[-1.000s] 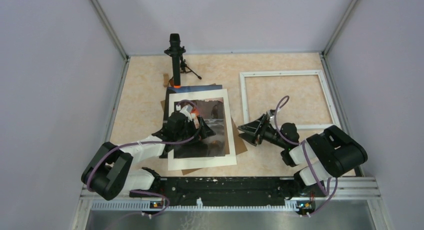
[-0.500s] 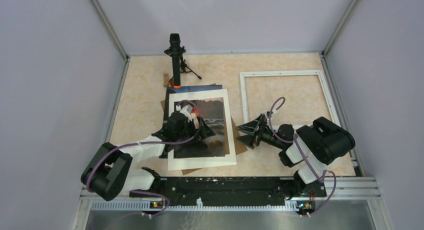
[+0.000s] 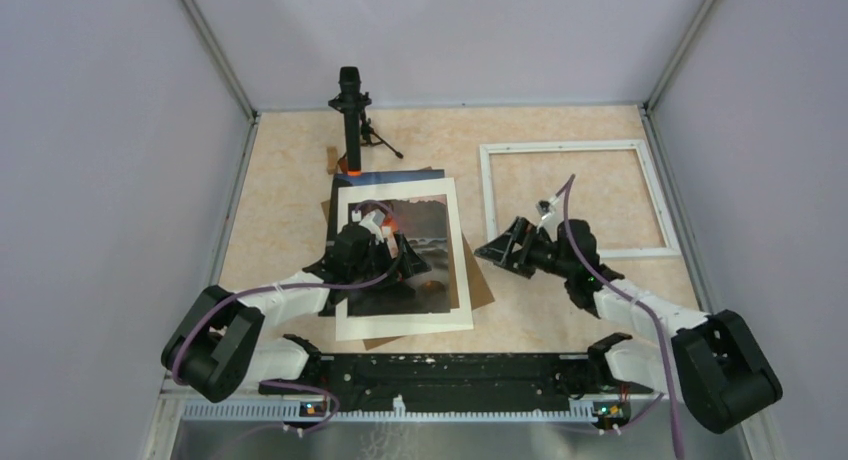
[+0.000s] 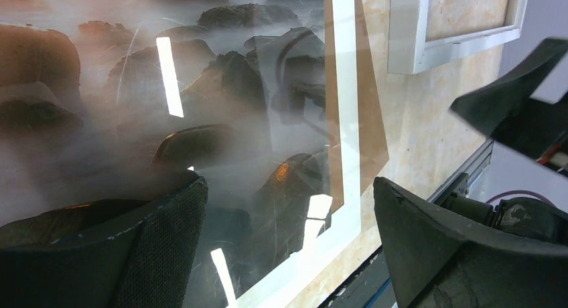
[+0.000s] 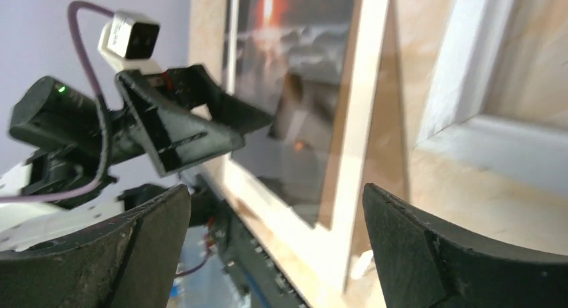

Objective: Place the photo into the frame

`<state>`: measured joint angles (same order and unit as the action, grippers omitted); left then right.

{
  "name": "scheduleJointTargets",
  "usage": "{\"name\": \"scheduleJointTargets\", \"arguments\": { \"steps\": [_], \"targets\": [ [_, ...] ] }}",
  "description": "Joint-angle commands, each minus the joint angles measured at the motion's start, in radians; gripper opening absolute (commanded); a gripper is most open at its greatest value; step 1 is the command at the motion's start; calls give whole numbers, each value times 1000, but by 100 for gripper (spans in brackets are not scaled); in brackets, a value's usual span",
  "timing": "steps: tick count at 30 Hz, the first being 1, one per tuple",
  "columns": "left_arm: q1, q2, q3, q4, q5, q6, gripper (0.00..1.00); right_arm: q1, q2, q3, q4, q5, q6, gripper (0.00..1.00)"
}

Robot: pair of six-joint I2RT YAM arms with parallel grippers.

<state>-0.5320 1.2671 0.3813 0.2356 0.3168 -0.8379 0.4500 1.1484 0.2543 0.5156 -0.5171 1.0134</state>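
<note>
The photo (image 3: 436, 232), a dark misty seascape with an orange glow and a white border, lies flat at centre-left of the table. My left gripper (image 3: 385, 244) hovers low over it, open, with nothing between its jaws. In the left wrist view the glossy photo (image 4: 221, 87) fills the picture under the left gripper (image 4: 288, 211). The frame (image 3: 560, 146), thin and white, lies at the back right, apart from the photo. My right gripper (image 3: 498, 251) stands open just off the photo's right edge. The right wrist view shows the right gripper (image 5: 276, 211) empty, with the photo (image 5: 301, 60) ahead and the frame (image 5: 462, 73) to the right.
A brown cardboard sheet (image 3: 484, 288) lies under the photo and sticks out on its right. A black tripod stand (image 3: 350, 120) rises behind the photo. Purple walls close in the table on three sides. A metal rail (image 3: 450, 370) runs along the near edge.
The right arm has stretched out and its gripper has shifted slightly toward the back, its jaws opening wider. The left gripper and the photo have not moved.
</note>
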Motion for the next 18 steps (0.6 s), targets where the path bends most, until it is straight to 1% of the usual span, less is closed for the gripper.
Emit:
{"name": "scheduleJointTargets", "arguments": {
  "steps": [1, 4, 5, 8, 11, 14, 16, 18],
  "targets": [
    [-6, 30, -50, -163, -25, 26, 98, -60, -33, 126, -495, 80, -325, 89],
    [-6, 35, -45, -163, -22, 26, 98, -62, 56, 168, -489, 11, -383, 72],
    [-6, 33, -46, -164, -21, 28, 98, -63, 71, 169, -459, -15, -384, 69],
    [-7, 27, -50, -165, -22, 28, 98, -62, 117, 179, -392, -36, -385, 65],
    [-6, 28, -49, -165, -20, 29, 98, -62, 195, 203, -348, -67, -386, 61],
    [-6, 27, -47, -162, -16, 27, 98, -60, 267, 198, -235, -137, -345, 56],
    [-6, 28, -48, -161, -16, 27, 98, -50, 308, 195, -155, -161, -309, 54],
    [-6, 29, -48, -159, -15, 26, 98, -37, 347, 212, -119, -174, -292, 51]
  ]
}}
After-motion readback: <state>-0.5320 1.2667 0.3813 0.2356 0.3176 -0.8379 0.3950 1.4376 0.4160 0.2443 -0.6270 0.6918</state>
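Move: The right border of the white-matted photo lies about 4 cm to the right hand's left, level with it and some 9 cm below. The frame's near left corner stands about 5 cm ahead and 1 cm to the right of this hand. The brown board's near right corner is about 5 cm back and 2 cm to the right, both equally low. From the left hand, that same stretch of photo border is some 10 cm to the right and 4 cm below. Down goes the right hand, about 7 cm in all, after a short swing some 2 cm forward and to the right that mostly comes back. It sinks between the photo's right border and the frame's near left corner, fingertips tipping down some 15 degrees and swinging slightly counter-clockwise, while the fingers close from wide open to about half. ##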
